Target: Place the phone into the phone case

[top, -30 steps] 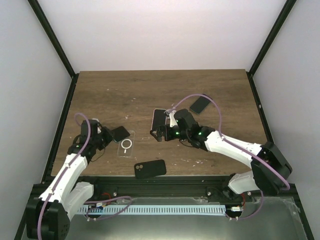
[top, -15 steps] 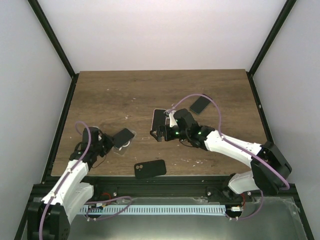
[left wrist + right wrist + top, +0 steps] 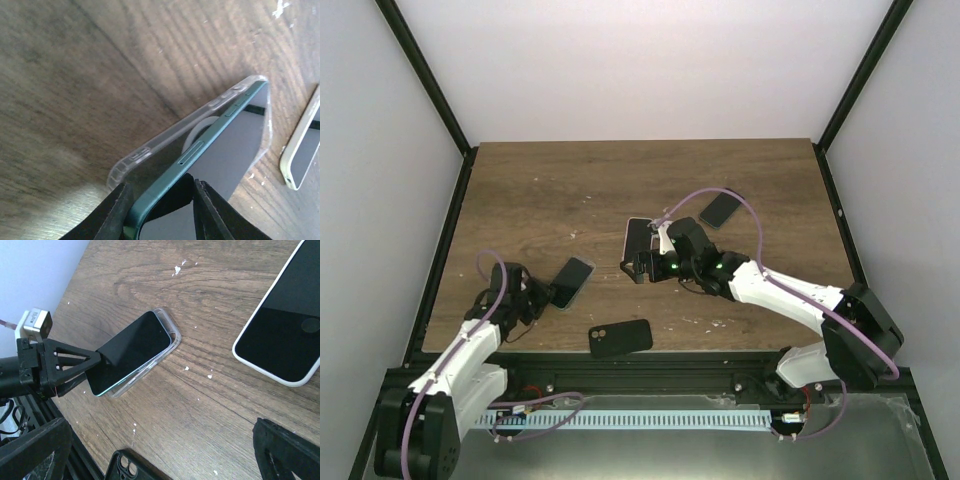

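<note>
The dark green phone (image 3: pixel 572 280) lies tilted on the clear phone case (image 3: pixel 150 369), its far end down in the case and its near corner raised. In the left wrist view the phone's edge (image 3: pixel 215 132) runs over the case's clear rim (image 3: pixel 132 162). My left gripper (image 3: pixel 542 297) straddles that near corner (image 3: pixel 161 186). Its jaws stand slightly apart, with a gap on the screen side. My right gripper (image 3: pixel 638 265) hovers open above the table's middle (image 3: pixel 160 450), with nothing between its fingers.
A white-rimmed phone (image 3: pixel 638 236) lies face up just beyond my right gripper. A black case with a camera cut-out (image 3: pixel 620 338) sits near the front edge. Another dark phone (image 3: pixel 719 210) rests at the back right. Black frame rails border the table.
My left arm moved toward the near side and laid the phone over the clear case, covering its ring. Its jaws have loosened. The right arm has not moved.
</note>
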Robot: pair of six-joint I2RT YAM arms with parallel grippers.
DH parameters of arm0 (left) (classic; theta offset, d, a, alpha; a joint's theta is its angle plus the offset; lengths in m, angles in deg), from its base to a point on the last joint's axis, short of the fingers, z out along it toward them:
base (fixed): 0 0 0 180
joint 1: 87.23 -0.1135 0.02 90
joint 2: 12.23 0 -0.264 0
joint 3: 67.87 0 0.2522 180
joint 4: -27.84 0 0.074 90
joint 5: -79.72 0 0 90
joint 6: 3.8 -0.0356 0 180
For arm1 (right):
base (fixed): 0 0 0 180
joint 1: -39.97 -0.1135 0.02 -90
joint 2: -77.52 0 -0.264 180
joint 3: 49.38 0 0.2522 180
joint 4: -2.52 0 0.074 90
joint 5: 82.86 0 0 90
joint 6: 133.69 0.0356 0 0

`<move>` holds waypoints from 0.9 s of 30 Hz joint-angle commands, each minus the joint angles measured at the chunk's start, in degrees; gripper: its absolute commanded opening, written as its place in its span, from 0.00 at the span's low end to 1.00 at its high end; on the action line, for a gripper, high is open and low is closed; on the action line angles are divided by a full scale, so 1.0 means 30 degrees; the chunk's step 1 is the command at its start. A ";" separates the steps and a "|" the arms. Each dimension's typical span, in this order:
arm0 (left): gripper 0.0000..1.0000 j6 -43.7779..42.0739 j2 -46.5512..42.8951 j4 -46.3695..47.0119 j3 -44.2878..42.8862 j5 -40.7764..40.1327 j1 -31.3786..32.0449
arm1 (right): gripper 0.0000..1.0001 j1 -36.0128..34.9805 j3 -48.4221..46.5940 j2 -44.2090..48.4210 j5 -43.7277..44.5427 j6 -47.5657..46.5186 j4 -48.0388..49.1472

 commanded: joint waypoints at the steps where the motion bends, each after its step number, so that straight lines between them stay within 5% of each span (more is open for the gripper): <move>1: 0.36 0.0412 0.0413 0.0680 0.0419 0.0368 -0.0042 | 1.00 -0.0114 -0.0799 0.0260 0.0159 -0.0042 -0.0346; 16: 0.56 0.0173 0.1509 0.0500 0.0006 0.0800 0.0167 | 1.00 -0.0112 -0.1054 -0.0199 -0.0159 0.0199 -0.0298; 27: 0.73 -0.0921 0.1522 -0.4356 -0.2643 -0.1644 0.0195 | 1.00 -0.0114 -0.1123 -0.0235 -0.0197 0.0337 -0.0412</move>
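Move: Just ahead and to the right of the left hand lies the phone, its middle about 4 cm farther out, 4 cm right and 1 cm lower, with its near end between the parted fingers and the clear case directly under it. The pink-rimmed phone is some 15 cm ahead and 22 cm right, the black case roughly 12 cm back and 16 cm right. From the right hand, the phone is about 17 cm left, level fore and aft, 13 cm below. Spreading its already parted fingers from about a third to some 70 percent open, the left hand stays low at the phone's near end. It dips half a centimetre, eases about 1 cm to the right along with the phone's near end, then comes back left by as much, rolling about 5 degrees. ##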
